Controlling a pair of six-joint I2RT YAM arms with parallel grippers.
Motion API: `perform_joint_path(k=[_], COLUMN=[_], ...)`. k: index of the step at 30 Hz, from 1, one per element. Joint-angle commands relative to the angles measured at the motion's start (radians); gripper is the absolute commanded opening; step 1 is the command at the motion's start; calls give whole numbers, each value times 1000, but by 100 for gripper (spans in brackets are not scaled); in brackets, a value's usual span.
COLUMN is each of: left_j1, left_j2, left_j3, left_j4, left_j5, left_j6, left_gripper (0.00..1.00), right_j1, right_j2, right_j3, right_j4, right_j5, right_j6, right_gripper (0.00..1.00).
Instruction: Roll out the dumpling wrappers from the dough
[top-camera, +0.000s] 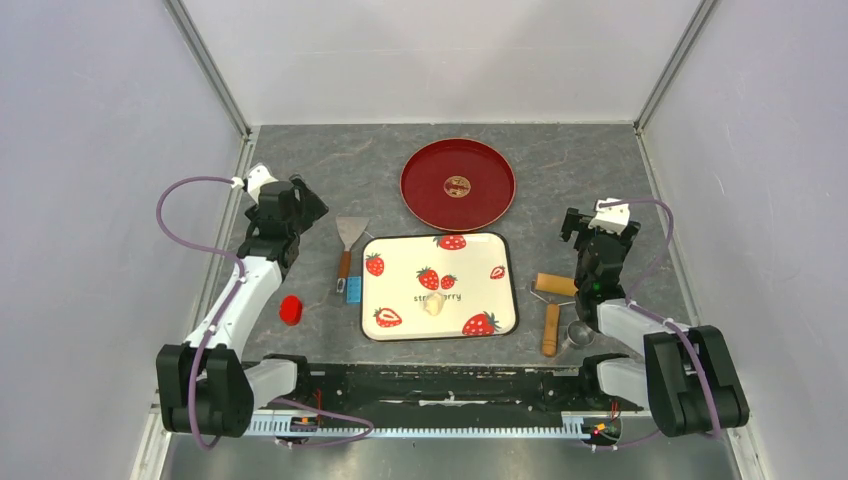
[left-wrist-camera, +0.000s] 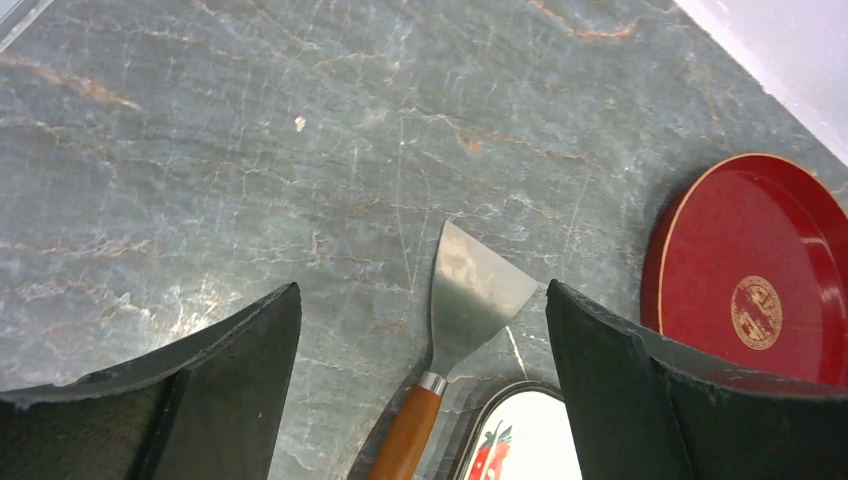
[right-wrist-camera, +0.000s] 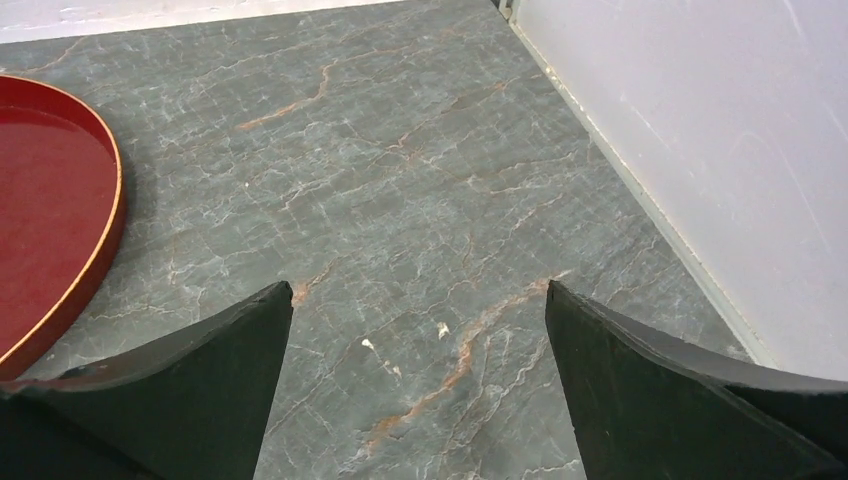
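Observation:
A small pale cream lump of dough (top-camera: 433, 303) lies on the white strawberry tray (top-camera: 400, 258) in the middle of the table. No dumpling wrappers show in any view. My left gripper (top-camera: 303, 196) hovers open over bare stone left of the tray, to the left of the metal scraper (left-wrist-camera: 470, 283), with nothing between its fingers (left-wrist-camera: 250, 370). Over bare stone at the right, my right gripper (top-camera: 578, 222) is open and empty too, its dark fingers (right-wrist-camera: 225, 360) wide apart. The wooden roller (top-camera: 551, 300) lies right of the tray, under the right arm.
A red round plate (top-camera: 458, 185) with a gold emblem sits behind the tray; its rim (right-wrist-camera: 95, 250) shows in the right wrist view. The scraper (top-camera: 349, 245) lies left of the tray, beside a red round object (top-camera: 291, 309). A small metal ring cutter (top-camera: 579, 331) rests near the roller.

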Motion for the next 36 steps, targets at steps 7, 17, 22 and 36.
perform_joint_path(k=[7, 17, 22, 36], left_j1=[4, 3, -14, -308], left_j2=[-67, 11, 166, 530], left_j3=[18, 66, 135, 495], left_j4=[-43, -43, -72, -269], left_j5=[-82, 261, 511, 682], left_j6=[-32, -53, -108, 3], left_gripper=[99, 100, 98, 93], right_j1=[2, 3, 3, 3], right_j2=[-58, 29, 26, -59], right_j3=[168, 406, 435, 389], right_j4=[-367, -928, -1023, -1023], right_j5=[83, 173, 60, -314], right_j6=[233, 380, 357, 322], right_gripper=[98, 98, 98, 98])
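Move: The dough lies some 32 cm to the left hand's right, about 21 cm back and 15 cm below; the scraper's blade is 12 cm right and 2 cm back, the tray's middle 34 cm right and 17 back, the red plate 38 right and 9 ahead. From the right hand, the rolling pin's barrel lies about 12 cm back, 8 left and 12 below, with the metal cup 24 back and 2 left. The left hand, empty and wide open, bobs up a couple of centimetres, then sweeps about 20 cm right, sinking roughly 4 cm overall, across the scraper's side of the table to near the tray's far left corner, closing on the dough while swinging clockwise, with its left side dropping and its fingers tipping down. The open right hand shifts a few centimetres left, back and down, bringing it a little nearer the rolling pin, and tips its fingers some 25 degrees further down. ##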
